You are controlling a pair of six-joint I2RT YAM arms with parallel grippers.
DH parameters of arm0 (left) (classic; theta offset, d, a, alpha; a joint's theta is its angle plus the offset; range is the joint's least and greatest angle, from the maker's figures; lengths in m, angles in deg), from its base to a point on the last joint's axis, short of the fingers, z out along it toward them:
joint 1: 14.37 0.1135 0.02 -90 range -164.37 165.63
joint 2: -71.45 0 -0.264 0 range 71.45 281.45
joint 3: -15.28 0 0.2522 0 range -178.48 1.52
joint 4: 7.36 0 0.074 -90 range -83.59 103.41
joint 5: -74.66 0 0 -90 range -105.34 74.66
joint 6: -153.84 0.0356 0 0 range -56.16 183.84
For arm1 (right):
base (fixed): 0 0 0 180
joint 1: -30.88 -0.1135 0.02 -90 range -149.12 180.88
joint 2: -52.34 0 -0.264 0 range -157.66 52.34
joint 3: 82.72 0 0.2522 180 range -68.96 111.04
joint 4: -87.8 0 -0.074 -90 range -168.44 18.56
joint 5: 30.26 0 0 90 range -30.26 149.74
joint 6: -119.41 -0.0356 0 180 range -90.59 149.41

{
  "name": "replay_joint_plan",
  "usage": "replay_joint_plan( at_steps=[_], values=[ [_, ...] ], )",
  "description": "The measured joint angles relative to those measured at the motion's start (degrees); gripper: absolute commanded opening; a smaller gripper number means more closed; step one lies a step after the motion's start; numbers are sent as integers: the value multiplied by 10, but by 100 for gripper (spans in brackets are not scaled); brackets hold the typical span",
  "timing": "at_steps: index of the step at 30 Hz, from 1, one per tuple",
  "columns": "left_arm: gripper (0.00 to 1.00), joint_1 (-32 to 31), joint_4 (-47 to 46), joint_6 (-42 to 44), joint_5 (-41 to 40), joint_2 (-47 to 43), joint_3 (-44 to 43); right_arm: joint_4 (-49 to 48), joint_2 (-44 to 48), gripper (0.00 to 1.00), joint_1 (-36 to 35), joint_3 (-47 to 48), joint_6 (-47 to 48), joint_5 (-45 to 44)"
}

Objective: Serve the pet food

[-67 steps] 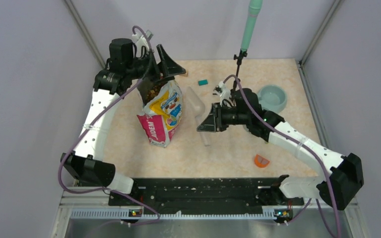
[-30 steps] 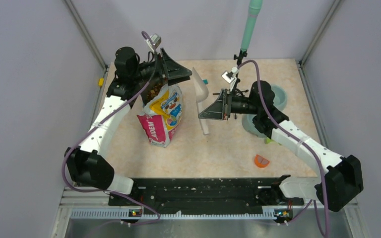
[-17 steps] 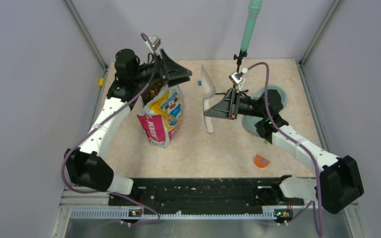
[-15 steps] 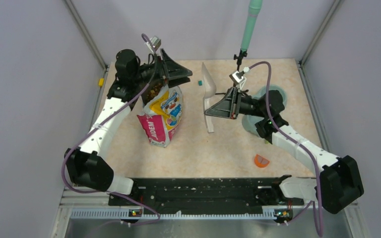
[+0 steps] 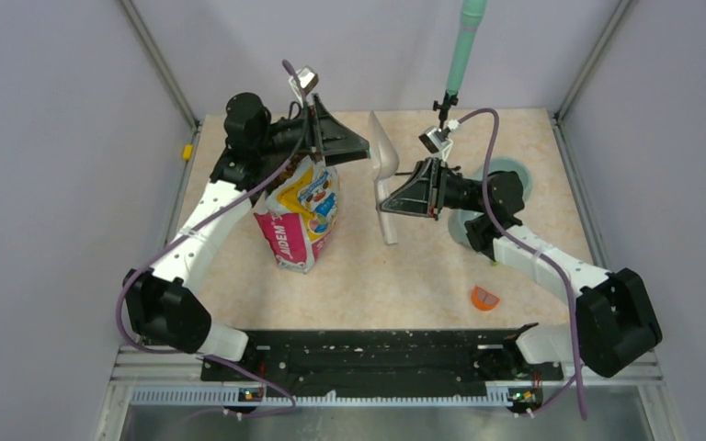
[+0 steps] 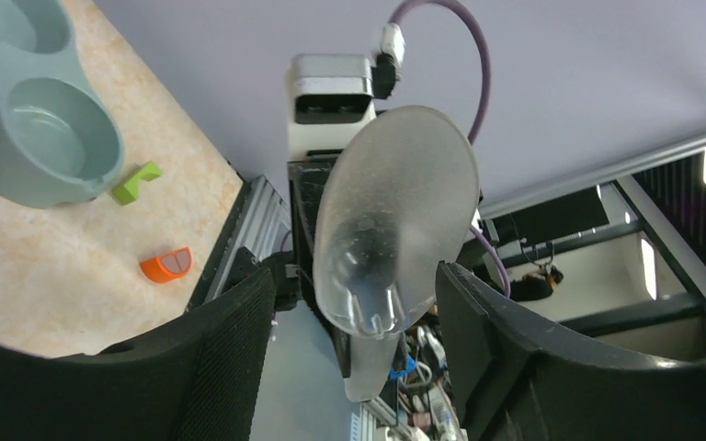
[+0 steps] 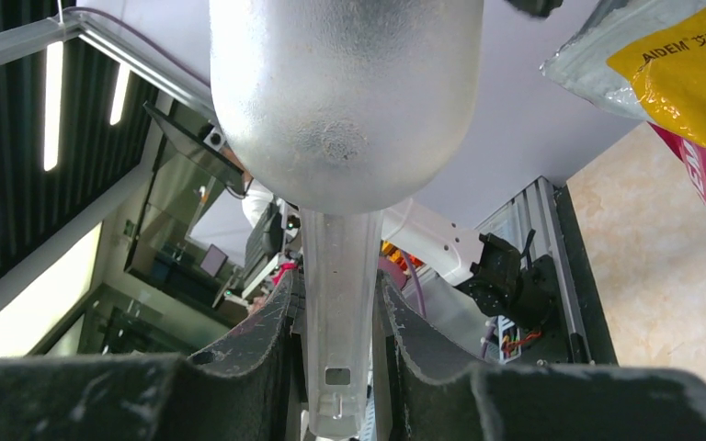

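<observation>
The yellow, white and pink pet food bag (image 5: 300, 213) stands upright at the left of the table, and brown kibble (image 5: 286, 169) shows in its open mouth. My left gripper (image 5: 357, 147) hovers above and to the right of the bag's top. It points right with its jaws open and holds nothing. In the left wrist view the clear plastic scoop (image 6: 388, 220) hangs beyond the open left gripper (image 6: 349, 280). My right gripper (image 5: 392, 200) is shut on the scoop's handle (image 7: 335, 276), with the empty scoop bowl (image 5: 384, 156) raised and facing the left gripper.
A teal double pet bowl (image 5: 512, 171) sits at the back right, partly behind my right arm, and also appears in the left wrist view (image 6: 28, 138). An orange piece (image 5: 484, 298) and a green piece (image 6: 136, 181) lie near it. A teal pole (image 5: 464, 46) stands at the back.
My left gripper has swung right, off the bag's mouth, and its jaws have closed a little. My right gripper has lifted the scoop higher and turned it.
</observation>
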Motion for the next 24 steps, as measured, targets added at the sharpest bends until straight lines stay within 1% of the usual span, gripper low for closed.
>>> replay_joint_plan(
  at_steps=[5,8,11,13,14,15,16,18,19,21,22,23,24],
  values=[
    [52,-32,-27,-11,8,18,0,-29,-16,0,0,0,-23,2],
    [42,-40,-19,-7,9,33,-1,-52,-23,0,0,0,-37,4],
    [25,-43,2,5,5,49,-10,-62,-28,0,0,0,-45,6],
    [12,-45,11,11,4,54,-19,-62,-32,0,0,0,-49,6],
    [4,-45,13,12,2,54,-21,-61,-34,0,0,0,-50,6],
    [0,-45,15,14,1,54,-25,-60,-35,0,0,0,-50,6],
    [0,-45,19,23,-1,54,-28,-57,-36,11,0,0,-47,4],
    [0,-45,33,39,-8,57,-34,-36,-32,45,0,2,-35,-1],
    [0,-45,46,50,-16,58,-37,-12,-28,55,0,4,-21,-4],
    [0,-45,92,67,-43,61,-44,65,-16,66,0,15,28,-12],
    [0,-44,115,74,-61,61,-47,149,-3,70,0,30,81,-24],
    [0,-43,142,81,-80,61,-52,203,5,71,0,40,117,-37],
    [0,-43,176,89,-107,61,-61,283,16,72,0,56,170,-65]
  ],
)
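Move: Just off the left hand's fingertips, about 5 cm to its right and a touch lower, is the bowl of the scoop. The right hand already grips the scoop's handle, and the scoop's bowl lies some 11 cm ahead of that hand and 4 cm above it. The food bag stands roughly 15 cm to the left hand's left, level with it in reach, its middle some 25 cm lower; the double bowl is about 20 cm ahead and 27 cm right of the right hand, 35 cm down. Reaching about 3 cm right and a little down, the left hand shuts its open fingers on the scoop bowl's rim while the right hand holds nearly still. Once that pinch is made, the right fingers open around the handle and that hand goes some 4 cm forward and down, turning about 15 degrees; the left, fingers still shut, moves on about 3 cm forward and down. ##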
